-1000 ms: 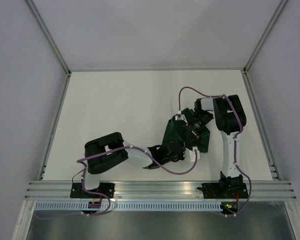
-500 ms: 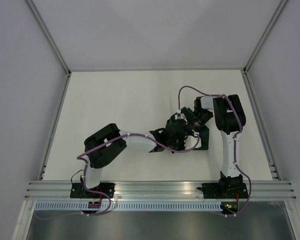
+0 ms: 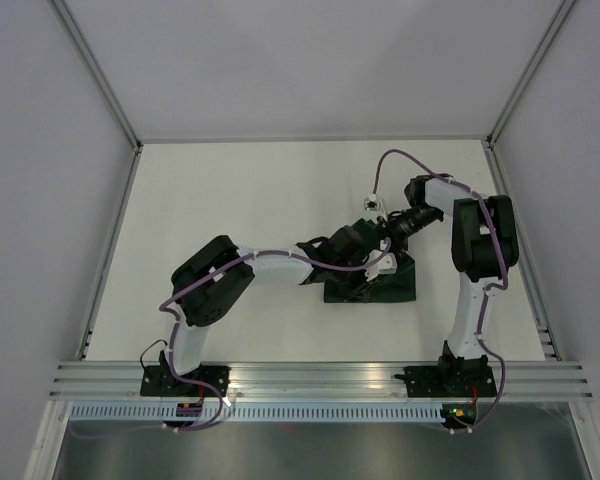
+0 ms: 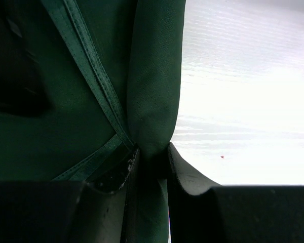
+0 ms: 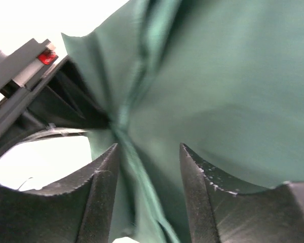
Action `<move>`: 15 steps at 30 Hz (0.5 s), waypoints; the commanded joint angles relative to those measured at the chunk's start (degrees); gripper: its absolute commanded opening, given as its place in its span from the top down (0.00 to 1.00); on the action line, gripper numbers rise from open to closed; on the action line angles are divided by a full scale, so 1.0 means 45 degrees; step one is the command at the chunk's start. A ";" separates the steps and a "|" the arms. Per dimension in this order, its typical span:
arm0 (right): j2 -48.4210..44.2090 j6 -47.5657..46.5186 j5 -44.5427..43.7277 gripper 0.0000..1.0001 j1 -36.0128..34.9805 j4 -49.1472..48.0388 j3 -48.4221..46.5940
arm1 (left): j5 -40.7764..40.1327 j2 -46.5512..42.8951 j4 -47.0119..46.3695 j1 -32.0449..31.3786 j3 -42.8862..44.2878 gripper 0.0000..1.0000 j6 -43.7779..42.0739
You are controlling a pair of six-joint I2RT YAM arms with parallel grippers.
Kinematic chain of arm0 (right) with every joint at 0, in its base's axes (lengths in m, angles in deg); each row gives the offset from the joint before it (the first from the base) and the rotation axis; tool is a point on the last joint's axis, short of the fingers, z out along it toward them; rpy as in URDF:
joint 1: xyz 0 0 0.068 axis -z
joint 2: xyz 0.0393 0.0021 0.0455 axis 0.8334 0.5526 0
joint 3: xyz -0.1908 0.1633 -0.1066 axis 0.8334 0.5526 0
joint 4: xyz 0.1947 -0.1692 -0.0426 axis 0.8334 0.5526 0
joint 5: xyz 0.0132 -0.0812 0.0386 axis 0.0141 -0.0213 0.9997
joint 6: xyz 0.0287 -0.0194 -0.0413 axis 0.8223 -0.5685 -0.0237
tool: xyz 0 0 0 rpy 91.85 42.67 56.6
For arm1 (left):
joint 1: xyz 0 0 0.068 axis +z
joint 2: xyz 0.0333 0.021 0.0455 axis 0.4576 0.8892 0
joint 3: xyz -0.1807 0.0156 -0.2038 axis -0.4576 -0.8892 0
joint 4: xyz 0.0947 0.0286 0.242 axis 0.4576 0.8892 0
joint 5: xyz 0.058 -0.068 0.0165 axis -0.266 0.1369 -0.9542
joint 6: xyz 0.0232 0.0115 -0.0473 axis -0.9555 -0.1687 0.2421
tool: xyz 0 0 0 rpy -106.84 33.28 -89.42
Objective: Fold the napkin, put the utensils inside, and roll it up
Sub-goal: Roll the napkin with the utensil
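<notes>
The dark green napkin (image 3: 395,287) lies bunched and folded on the white table, right of centre. My left gripper (image 3: 368,262) reaches over it from the left and is shut on a thick fold of the napkin (image 4: 157,76), hem tape running alongside. In its wrist view the left gripper (image 4: 152,152) pinches the cloth between its fingertips. My right gripper (image 3: 385,232) hangs at the napkin's far edge. The right gripper (image 5: 149,149) stands open, with the napkin (image 5: 233,76) and its hem lying loose between the fingers. The utensils are out of view.
The white table (image 3: 240,200) is bounded by grey walls on three sides, with metal side rails (image 3: 110,250) along its edges. An aluminium rail (image 3: 320,375) carries both arm bases at the near edge. Purple cables loop from both wrists.
My left gripper closed on the napkin and stayed almost in place. The right gripper opened, released the cloth and drew back slightly. The napkin now lies as a lower, flatter strip.
</notes>
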 commanded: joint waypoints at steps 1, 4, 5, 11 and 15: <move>-0.1050 0.0842 0.0165 0.43 0.0576 -0.1591 -0.0139 | 0.1016 0.0495 0.2017 0.0160 -0.0148 0.98 0.1667; -0.1811 0.1370 0.0243 0.43 0.1044 -0.2274 0.0017 | 0.1133 0.0573 0.2583 0.0297 0.0124 0.98 0.2214; -0.2296 0.1643 0.0263 0.42 0.1162 -0.2489 0.0211 | 0.1152 0.0612 0.2778 0.0336 0.0203 0.98 0.2331; -0.4775 0.1061 0.0575 0.42 0.2373 -0.2920 0.1634 | 0.1931 0.1236 0.4536 0.0532 0.1724 0.98 0.3171; -0.6672 0.0280 0.0361 0.42 0.2569 -0.3426 0.3373 | 0.2634 0.1841 0.5182 0.0804 0.2468 0.98 0.3871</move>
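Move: The left hand already pinches the napkin roll, whose middle lies about 2 cm to its right, level ahead-and-back and roughly 1 cm lower; the loose flap of the napkin centres some 8 cm ahead and 3 cm to the right, 2 cm lower. From the open right hand the roll's middle lies about 10 cm back and 9 cm left, 2 cm down, and the flap's middle about 2 cm back and 7 cm left, 3 cm down. Still pinching the napkin's near, rolled edge, the left hand rolls its wrist about 20 degrees, top side going forward, and draws the roll back some 1.5 cm and slightly left. The right hand, fingers staying open, leaves the napkin: it rises about 7 cm and swings 6 cm right, going forward at first and then easing back a little. ##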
